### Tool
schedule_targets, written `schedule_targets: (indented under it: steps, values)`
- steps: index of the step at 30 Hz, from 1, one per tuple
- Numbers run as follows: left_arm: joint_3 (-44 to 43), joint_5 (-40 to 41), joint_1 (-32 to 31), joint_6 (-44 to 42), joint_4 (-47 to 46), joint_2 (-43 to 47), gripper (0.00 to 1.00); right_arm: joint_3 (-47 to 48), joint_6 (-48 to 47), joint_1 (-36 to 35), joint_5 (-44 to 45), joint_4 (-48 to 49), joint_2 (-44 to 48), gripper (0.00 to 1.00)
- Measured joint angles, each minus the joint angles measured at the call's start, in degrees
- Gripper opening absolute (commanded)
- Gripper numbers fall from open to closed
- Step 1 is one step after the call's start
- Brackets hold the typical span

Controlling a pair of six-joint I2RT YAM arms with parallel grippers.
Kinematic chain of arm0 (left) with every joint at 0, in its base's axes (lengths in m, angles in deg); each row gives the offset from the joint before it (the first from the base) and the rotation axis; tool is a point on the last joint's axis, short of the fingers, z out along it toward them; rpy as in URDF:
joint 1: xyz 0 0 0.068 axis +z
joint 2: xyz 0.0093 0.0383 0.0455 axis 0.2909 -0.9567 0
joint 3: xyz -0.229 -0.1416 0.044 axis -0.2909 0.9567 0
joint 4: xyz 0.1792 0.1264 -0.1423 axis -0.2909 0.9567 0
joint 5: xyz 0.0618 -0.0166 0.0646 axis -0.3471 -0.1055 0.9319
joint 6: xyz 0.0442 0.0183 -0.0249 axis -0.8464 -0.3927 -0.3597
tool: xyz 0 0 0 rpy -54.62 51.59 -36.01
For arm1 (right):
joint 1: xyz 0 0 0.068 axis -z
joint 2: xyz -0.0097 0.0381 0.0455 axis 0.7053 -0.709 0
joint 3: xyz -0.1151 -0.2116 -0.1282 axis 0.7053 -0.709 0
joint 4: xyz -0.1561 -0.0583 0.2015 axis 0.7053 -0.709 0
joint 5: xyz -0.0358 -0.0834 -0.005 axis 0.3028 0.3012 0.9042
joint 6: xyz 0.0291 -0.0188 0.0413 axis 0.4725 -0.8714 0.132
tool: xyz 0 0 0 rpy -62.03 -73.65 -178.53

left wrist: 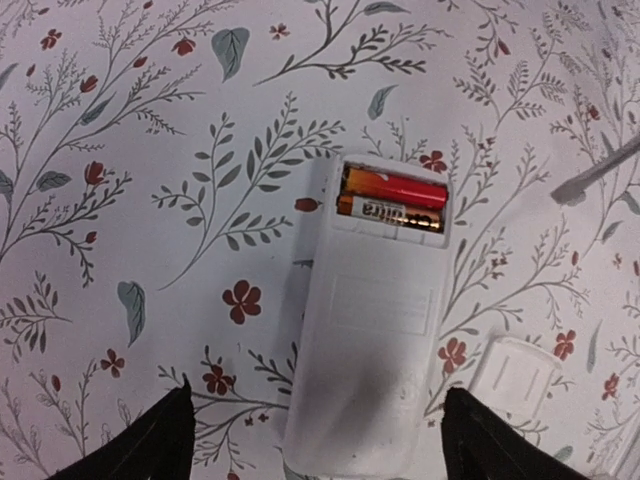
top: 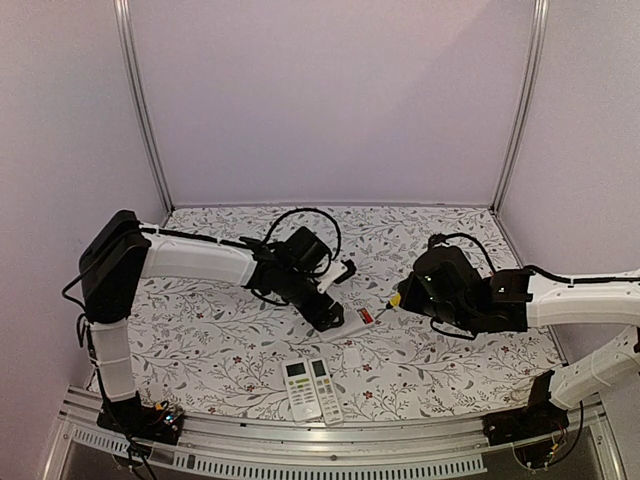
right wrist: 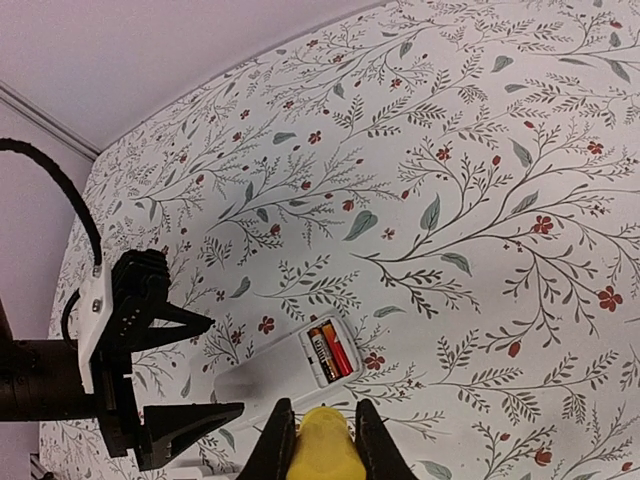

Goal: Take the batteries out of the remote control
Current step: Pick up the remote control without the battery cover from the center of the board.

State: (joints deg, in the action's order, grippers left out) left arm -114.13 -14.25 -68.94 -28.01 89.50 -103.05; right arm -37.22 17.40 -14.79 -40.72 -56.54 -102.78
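A white remote control (left wrist: 366, 352) lies face down on the flowered cloth with its battery bay uncovered. Two batteries (left wrist: 392, 201) lie side by side in the bay, one red-orange and one darker with a gold band. My left gripper (left wrist: 315, 432) is open, its black fingers straddling the remote's near end without touching it. In the right wrist view the remote (right wrist: 262, 372) and its batteries (right wrist: 330, 350) lie just ahead of my right gripper (right wrist: 320, 418), which is shut on a yellow-handled screwdriver (right wrist: 326, 448). From above, the left gripper (top: 334, 317) and right gripper (top: 399, 297) flank the remote (top: 366, 316).
The loose white battery cover (left wrist: 515, 377) lies right of the remote. The screwdriver's metal tip (left wrist: 598, 174) shows at the right edge of the left wrist view. Two more remotes (top: 311, 389) lie face up near the table's front edge.
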Motion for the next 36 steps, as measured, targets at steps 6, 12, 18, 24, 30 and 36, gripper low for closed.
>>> schedule_targets:
  steps: [6,12,18,24,30,36]
  values:
    - [1.9,1.9,-2.1,-2.3,-0.2,-0.6,0.87,-0.2,0.0,0.0,0.2,0.0,1.3,0.0]
    - [3.3,4.3,-4.1,-3.5,0.1,-2.1,0.85,-0.6,0.1,0.0,0.2,0.0,1.7,0.0]
    - [3.3,5.1,-4.2,-4.1,0.1,-2.3,0.71,-0.7,0.5,0.0,0.2,0.0,1.7,0.0]
    - [3.5,5.7,-4.5,-4.9,-0.1,-2.3,0.53,-1.0,0.9,0.0,0.2,0.1,1.7,0.0]
    - [3.6,5.9,-5.0,-5.7,-0.1,-2.3,0.39,-3.2,1.4,1.5,-0.1,0.6,2.5,0.0]
    - [3.7,5.7,-5.0,-5.4,-0.1,-2.2,0.32,-5.0,1.6,4.7,-0.1,1.4,5.0,0.0]
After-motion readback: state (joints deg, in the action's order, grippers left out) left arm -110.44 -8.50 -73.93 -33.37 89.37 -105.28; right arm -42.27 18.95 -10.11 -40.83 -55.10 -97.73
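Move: The remote with the open battery bay lies under the left hand's spread fingers, its middle about 3 cm to the right, 1 cm back and 4 cm below, its battery end pointing right and forward. The loose battery cover is roughly 7 cm back and 5 cm right of that hand, the narrow remote some 18 cm back and 1 cm left. From the right hand, the open remote lies about 10 cm left, 3 cm ahead and 15 cm below. The left hand sinks about 4 cm and draws back about 3 cm over the open remote's plain end, its fingers straightening some 10 degrees towards vertical, then stays low there while they close from wide to half open and pinch the remote by its two long sides, away from the batteries. Late on, the right hand, still gripping the yellow screwdriver, pulls off some 3 cm to the right, away from the remote. ##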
